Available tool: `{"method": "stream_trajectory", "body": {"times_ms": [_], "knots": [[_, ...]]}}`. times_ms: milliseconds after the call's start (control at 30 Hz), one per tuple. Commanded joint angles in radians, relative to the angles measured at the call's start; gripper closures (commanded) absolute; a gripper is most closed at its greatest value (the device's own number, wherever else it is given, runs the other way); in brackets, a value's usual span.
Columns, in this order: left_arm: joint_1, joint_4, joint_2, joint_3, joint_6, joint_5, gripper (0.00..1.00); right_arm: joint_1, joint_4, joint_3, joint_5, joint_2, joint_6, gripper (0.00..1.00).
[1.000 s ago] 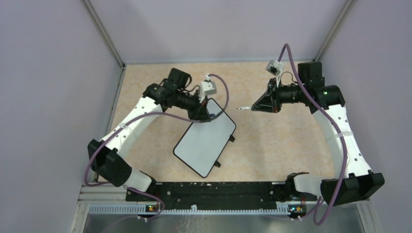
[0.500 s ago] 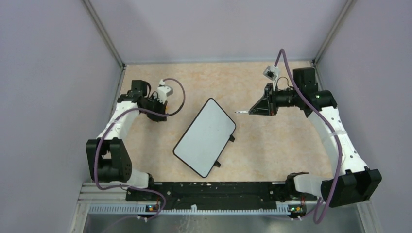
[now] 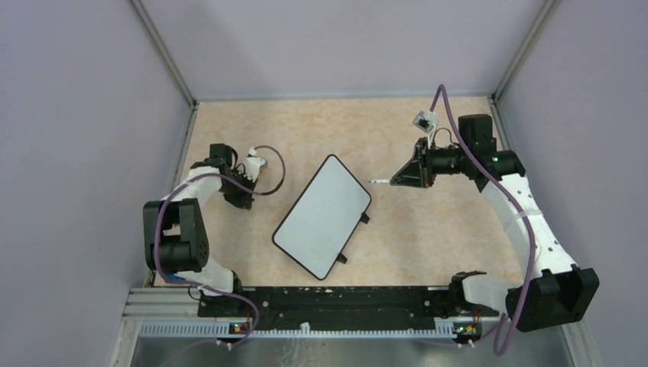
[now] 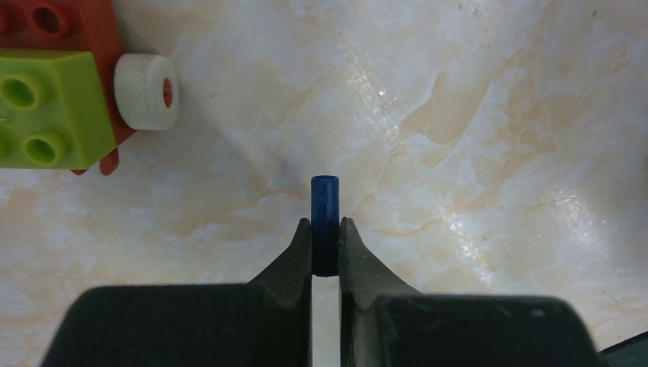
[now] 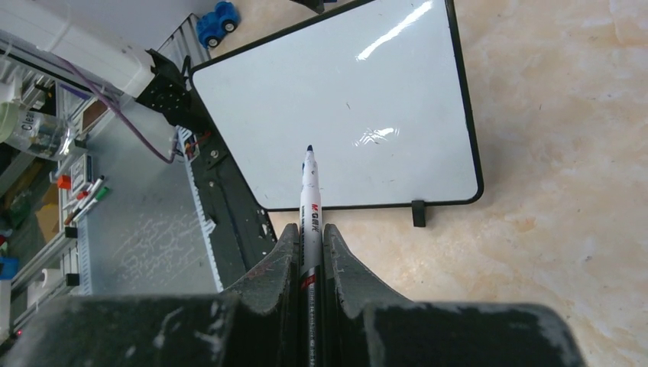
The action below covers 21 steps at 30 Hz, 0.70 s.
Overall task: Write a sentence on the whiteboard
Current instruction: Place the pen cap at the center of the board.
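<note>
The whiteboard (image 3: 325, 214) lies tilted in the middle of the table, black-framed, with two small black feet on its right edge. Its face (image 5: 344, 99) is blank white and no sentence shows on it. My right gripper (image 3: 399, 180) hovers just right of the board's far corner, shut on a white marker (image 5: 309, 191) whose uncapped blue tip points at the board. My left gripper (image 3: 243, 200) is off to the board's left, low over the table. It (image 4: 325, 225) is shut on a small blue marker cap (image 4: 325, 195).
Green (image 4: 46, 107) and red (image 4: 72, 23) toy bricks and a white ring (image 4: 147, 90) lie on the table just ahead-left of the left gripper. A blue toy car (image 5: 218, 23) sits at the table's near left corner. Purple walls enclose the table on three sides.
My left arm has drawn back from the whiteboard's far corner to the left side of the table. My right gripper has drifted slightly nearer and lower with the marker.
</note>
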Motion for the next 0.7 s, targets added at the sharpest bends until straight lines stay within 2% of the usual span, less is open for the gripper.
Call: {"method": "stream_trajectory", "body": {"times_ms": [0, 167, 433, 533, 600, 667], "knots": [[0.004, 0.043, 0.023, -0.030, 0.036, -0.010, 0.89, -0.009, 0.044, -0.007, -0.013, -0.041, 0.001, 1.00], [0.004, 0.055, 0.043, -0.048, 0.045, -0.020, 0.82, -0.009, 0.037, -0.007, -0.011, -0.043, -0.001, 1.00], [0.004, 0.000, 0.038, -0.022, 0.044, 0.041, 0.54, -0.009, 0.023, -0.002, -0.009, -0.039, -0.009, 1.00], [0.004, -0.038, 0.021, 0.008, 0.040, 0.083, 0.49, -0.008, 0.016, 0.000, -0.009, -0.036, -0.014, 1.00], [0.013, -0.069, -0.002, 0.041, 0.030, 0.144, 0.48, -0.008, 0.017, 0.001, -0.006, -0.035, -0.014, 1.00], [0.023, -0.120, -0.020, 0.079, 0.022, 0.276, 0.48, -0.009, 0.020, 0.001, -0.004, -0.033, -0.014, 1.00]]}}
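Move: The pen cap is already pinched in the left hand, and the bare tabletop it is going to lies almost straight below, about 3 cm down. From that hand the toy train stands some 11 cm ahead and 1 cm left, and the whiteboard's middle lies roughly 25 cm right and 4 cm back. From the right hand, the cap is about 48 cm left, 6 cm ahead and 24 cm lower. The pen cap is lowered about 2 cm, and drawn back about 1 cm, by the left hand onto the table between the toy train and the whiteboard. The left fingers part from nearly shut to about half open and let go of the cap, then the hand starts to lift and drifts roughly 1 cm right. The right hand stays put. ##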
